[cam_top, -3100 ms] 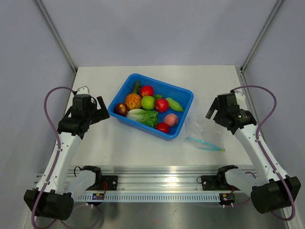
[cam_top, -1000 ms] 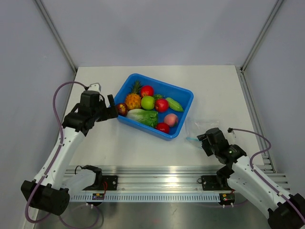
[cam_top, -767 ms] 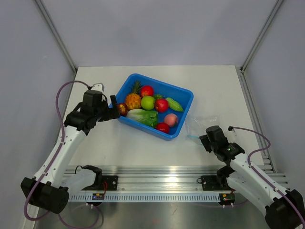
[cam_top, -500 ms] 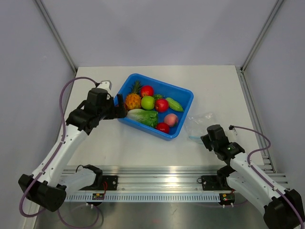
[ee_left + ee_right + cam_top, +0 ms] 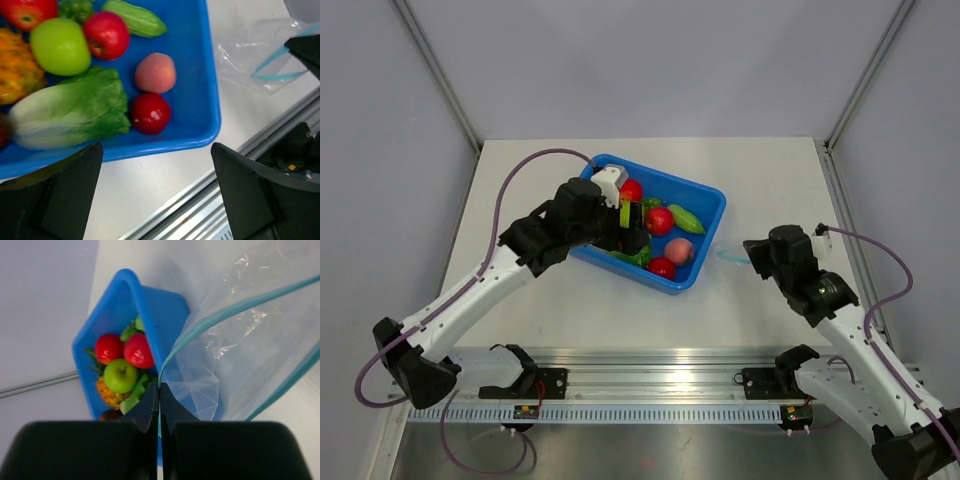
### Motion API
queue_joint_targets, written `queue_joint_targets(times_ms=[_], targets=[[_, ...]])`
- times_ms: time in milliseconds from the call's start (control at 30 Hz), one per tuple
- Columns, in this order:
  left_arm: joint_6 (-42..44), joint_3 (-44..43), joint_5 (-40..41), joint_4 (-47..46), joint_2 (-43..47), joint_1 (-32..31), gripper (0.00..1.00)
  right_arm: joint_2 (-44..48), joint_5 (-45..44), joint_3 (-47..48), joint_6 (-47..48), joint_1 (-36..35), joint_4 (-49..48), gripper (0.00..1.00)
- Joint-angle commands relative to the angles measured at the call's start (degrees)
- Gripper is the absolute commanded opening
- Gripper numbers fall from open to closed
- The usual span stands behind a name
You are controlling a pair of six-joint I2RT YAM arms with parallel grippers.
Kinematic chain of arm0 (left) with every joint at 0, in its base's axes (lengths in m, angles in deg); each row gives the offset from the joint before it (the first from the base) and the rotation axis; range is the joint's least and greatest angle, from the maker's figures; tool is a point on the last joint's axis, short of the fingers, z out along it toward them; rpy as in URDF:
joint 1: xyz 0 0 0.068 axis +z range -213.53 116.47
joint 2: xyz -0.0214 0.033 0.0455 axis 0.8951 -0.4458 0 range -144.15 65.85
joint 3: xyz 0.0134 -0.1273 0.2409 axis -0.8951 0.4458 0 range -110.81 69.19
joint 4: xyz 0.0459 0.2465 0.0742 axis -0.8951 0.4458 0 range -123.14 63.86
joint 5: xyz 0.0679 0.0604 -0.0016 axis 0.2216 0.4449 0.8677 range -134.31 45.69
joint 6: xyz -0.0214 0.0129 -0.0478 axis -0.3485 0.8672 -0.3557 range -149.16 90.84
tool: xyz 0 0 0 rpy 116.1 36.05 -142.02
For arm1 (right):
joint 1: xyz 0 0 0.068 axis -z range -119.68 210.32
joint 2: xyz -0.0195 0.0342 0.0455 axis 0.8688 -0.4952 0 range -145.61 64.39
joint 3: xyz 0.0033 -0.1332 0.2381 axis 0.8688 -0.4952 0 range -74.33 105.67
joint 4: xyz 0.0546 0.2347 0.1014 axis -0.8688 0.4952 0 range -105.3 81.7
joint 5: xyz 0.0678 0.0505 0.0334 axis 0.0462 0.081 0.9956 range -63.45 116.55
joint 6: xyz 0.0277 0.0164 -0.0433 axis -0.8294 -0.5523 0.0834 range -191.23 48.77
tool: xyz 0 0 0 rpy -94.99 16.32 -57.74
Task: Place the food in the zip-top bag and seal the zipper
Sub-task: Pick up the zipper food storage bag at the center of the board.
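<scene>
The food lies in the blue tray (image 5: 705, 205): green apple (image 5: 60, 46), red apple (image 5: 106, 35), green pepper (image 5: 136, 17), pink peach (image 5: 155, 72), small red fruit (image 5: 150, 113), lettuce (image 5: 70, 107), pineapple (image 5: 15, 70). My left gripper (image 5: 632, 232) hangs over the tray, open and empty (image 5: 156, 146). My right gripper (image 5: 752, 252) is shut on the zipper (image 5: 220, 315) at the mouth edge of the zip-top bag (image 5: 240, 350) and holds it up, right of the tray. The bag also shows in the left wrist view (image 5: 255, 45).
The tray's right wall (image 5: 150, 330) stands close to the held bag. An aluminium rail (image 5: 640, 380) runs along the table's near edge. Frame posts stand at the back corners.
My left arm has swung right from beside the tray to over the food. My right gripper has closed on the bag's mouth and lifted it off the table.
</scene>
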Motion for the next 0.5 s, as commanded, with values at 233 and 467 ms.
queue_joint_targets(times_ms=[233, 467], targets=[[-15.96, -1.43, -11.33, -17.0, -7.14, -6.27, 0.89, -6.02, -4.97, 12.84, -7.23, 0.39, 2.56, 0.0], [-22.12, -4.41, -15.2, -22.2, -12.76, -8.11, 0.91, -5.15, -8.48, 14.68, -5.66, 0.3, 1.94, 0.0]])
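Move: The bag's middle is some 21 cm to the right of the open left hand, about level ahead, and 12 cm lower. The blue box's middle is roughly 8 cm ahead of the left hand and 18 cm below, and the peach about 10 cm right, 1 cm ahead, 18 cm down. The right hand already pinches the zipper edge; the bag's middle is about 4 cm left, level ahead and 4 cm below. Open left hand sweeps 11 cm right over the box towards the bag; right keeps pinching, lifting about 5 cm. ##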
